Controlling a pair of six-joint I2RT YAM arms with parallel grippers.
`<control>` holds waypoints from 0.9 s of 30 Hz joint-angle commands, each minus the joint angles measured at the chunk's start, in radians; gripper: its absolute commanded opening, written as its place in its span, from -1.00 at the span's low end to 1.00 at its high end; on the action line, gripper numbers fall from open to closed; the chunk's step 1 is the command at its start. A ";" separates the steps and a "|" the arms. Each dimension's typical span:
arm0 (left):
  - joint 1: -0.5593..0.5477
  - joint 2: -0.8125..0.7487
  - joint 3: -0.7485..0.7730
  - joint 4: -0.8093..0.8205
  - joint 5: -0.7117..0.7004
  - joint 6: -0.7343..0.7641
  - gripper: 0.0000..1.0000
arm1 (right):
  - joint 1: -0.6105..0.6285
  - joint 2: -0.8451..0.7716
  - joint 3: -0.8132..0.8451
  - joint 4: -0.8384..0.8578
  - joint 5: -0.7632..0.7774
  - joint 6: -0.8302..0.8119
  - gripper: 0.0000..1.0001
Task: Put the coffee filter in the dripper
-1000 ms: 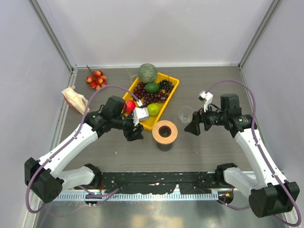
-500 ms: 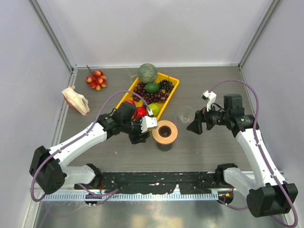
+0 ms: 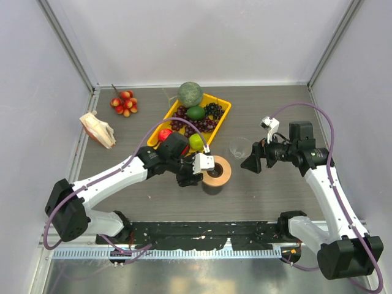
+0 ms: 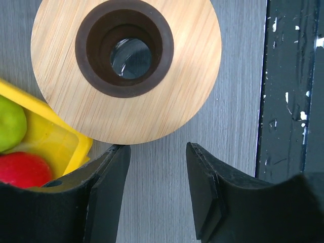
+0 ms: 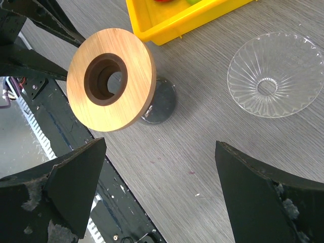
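The clear ribbed dripper (image 3: 239,147) (image 5: 273,75) stands on the grey table right of the yellow tray. The beige paper bundle at far left looks like coffee filters. My left gripper (image 3: 195,176) (image 4: 156,149) is open just left of the tan wooden ring (image 3: 214,171) (image 4: 126,66), with only bare table between its fingers. In the left wrist view, the ring's dark centre hole lies straight ahead of the fingertips. My right gripper (image 3: 250,163) (image 5: 161,144) is open wide and empty, hanging just right of the dripper and the ring (image 5: 111,78).
A yellow tray (image 3: 225,111) (image 5: 177,17) holds grapes, limes and a red fruit. A green melon (image 3: 190,94) sits behind it. A bunch of small red fruit (image 3: 124,103) and a beige paper bundle (image 3: 98,130) lie at far left. The black rail (image 3: 202,233) runs along the near edge.
My left arm has swung right, from beside the tray to the wooden ring, its jaws a little narrower. The right gripper shifted slightly right, then held still.
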 commanded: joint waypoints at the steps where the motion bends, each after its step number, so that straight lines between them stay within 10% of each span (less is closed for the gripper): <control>1: -0.024 0.011 0.053 0.040 0.014 0.000 0.10 | -0.006 0.004 0.033 0.009 -0.029 -0.004 0.91; 27: 0.129 -0.225 -0.054 0.055 0.079 -0.257 0.60 | 0.109 -0.030 0.010 -0.131 0.067 -0.171 0.97</control>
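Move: The wooden dripper ring, seated on the glass carafe, has its middle about 7 cm to the left hand's right and 2 cm ahead, roughly level with the fingertips, its near rim right at them. The carafe is under the ring, some 7 cm lower. The green apple sits about 12 cm straight ahead and 9 cm down, and the glass cone about 11 cm ahead, 16 cm right, 9 cm down. From the right hand, the ring lies some 12 cm left, 1 cm back and 5 cm lower. The left hand, its half-open fingertips at the dripper ring's near rim, first eases barely a centimetre farther right, then spreads its fingers to about four-fifths open and backs away from the ring, ending some 3.5 cm higher and 2 cm farther left while it turns about 10 degrees counter-clockwise. The right hand holds still, wide open over the table on the ring's other side, until the very end, when it starts back and down by about 1.5 cm. ##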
